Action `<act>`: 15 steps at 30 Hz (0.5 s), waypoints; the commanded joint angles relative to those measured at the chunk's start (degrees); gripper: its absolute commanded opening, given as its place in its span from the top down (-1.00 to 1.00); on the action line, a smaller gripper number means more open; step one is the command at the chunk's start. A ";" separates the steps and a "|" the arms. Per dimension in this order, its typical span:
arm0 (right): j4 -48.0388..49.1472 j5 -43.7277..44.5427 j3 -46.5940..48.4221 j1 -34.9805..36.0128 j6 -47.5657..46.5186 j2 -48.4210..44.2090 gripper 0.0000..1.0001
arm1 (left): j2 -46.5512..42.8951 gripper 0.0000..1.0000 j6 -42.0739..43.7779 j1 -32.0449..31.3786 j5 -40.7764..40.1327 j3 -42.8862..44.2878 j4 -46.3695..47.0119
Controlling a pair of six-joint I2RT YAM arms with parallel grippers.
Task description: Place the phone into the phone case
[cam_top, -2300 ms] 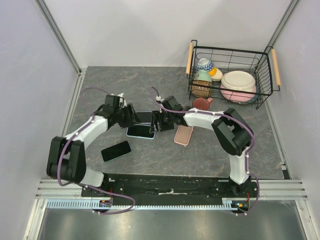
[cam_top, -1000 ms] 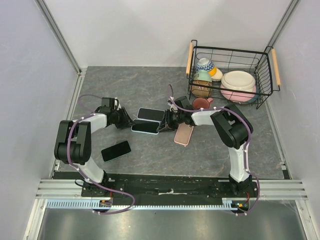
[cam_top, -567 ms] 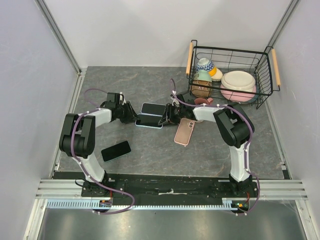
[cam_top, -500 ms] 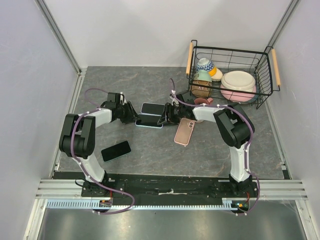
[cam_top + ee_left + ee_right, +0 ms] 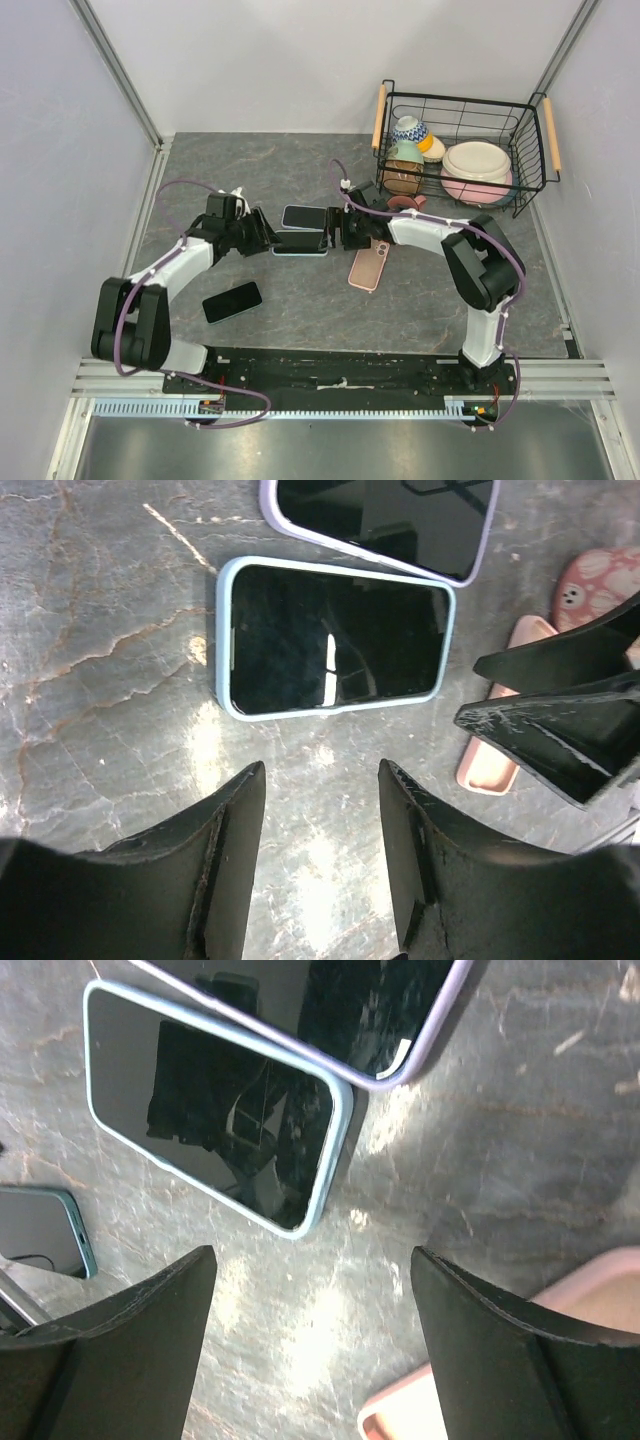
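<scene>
The phone (image 5: 300, 243) lies flat and screen up inside the light blue phone case (image 5: 226, 640) on the table's middle. In the left wrist view the phone (image 5: 335, 638) fills the case just beyond my left gripper (image 5: 322, 770), which is open and empty. My right gripper (image 5: 312, 1258) is open too, with bare table between its fingers and the cased phone (image 5: 215, 1120) just ahead. In the top view the left gripper (image 5: 262, 238) and right gripper (image 5: 335, 232) flank the phone's two ends without touching it.
A phone in a lilac case (image 5: 303, 217) lies right behind the blue one. An empty pink phone (image 5: 368, 266) case lies under the right arm. A dark phone (image 5: 232, 301) sits front left. A wire basket (image 5: 540, 150) of bowls stands back right, with a reddish cup (image 5: 402, 207) before it.
Both grippers have let go of the cased phone's ends, widened their jaws and drawn back a little. The phone in its blue case stays flat on the table.
</scene>
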 commanded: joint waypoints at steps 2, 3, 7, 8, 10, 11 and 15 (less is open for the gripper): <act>-3.02 6.57 -3.46 2.34 -2.55 -7.63 -0.72 | -7.96 -0.14 1.12 -0.05 3.38 -2.53 1.75; -3.11 7.28 -4.07 2.69 -2.64 -8.42 -0.71 | -8.92 -0.14 1.03 -0.05 3.64 -3.32 2.45; -4.08 10.96 -6.45 2.87 -3.42 -11.94 -0.72 | -14.36 -0.15 0.85 -0.05 6.45 -5.78 5.61; -4.51 11.76 -6.63 2.96 -3.51 -12.38 -0.72 | -15.42 -0.15 0.68 -0.05 7.16 -6.49 6.58; -4.96 12.90 -6.72 3.05 -3.87 -12.65 -0.72 | -17.01 -0.15 0.15 -0.05 8.47 -8.42 9.13; -5.74 14.04 -6.54 3.05 -4.13 -12.48 -0.72 | -18.41 -0.15 0.06 0.04 8.83 -8.95 9.57; -7.24 16.25 -6.19 3.22 -3.96 -11.77 -0.65 | -20.27 -0.16 -0.12 -0.05 9.97 -10.44 10.80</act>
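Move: From the right gripper the empty pink case lies about 9 cm to the right and 6 cm back, some 3 cm lower. The filled blue case is about 9 cm to its left and 1 ahead, the purple case roughly 8 left and 9 ahead. From the left gripper the loose phone is some 14 cm back, 11 to the left and 7 below, and the blue case about 6 right and 4 ahead. Draw the right gripper back from the blue case, then swing it right towards the pink case, about 4 cm in all with a 2 cm rise, fingers staying wide open and turning to point less to the left. Meanwhile lift the left gripper some 6 cm, easing it back 3 cm, its half-open fingers tipping up towards level. ##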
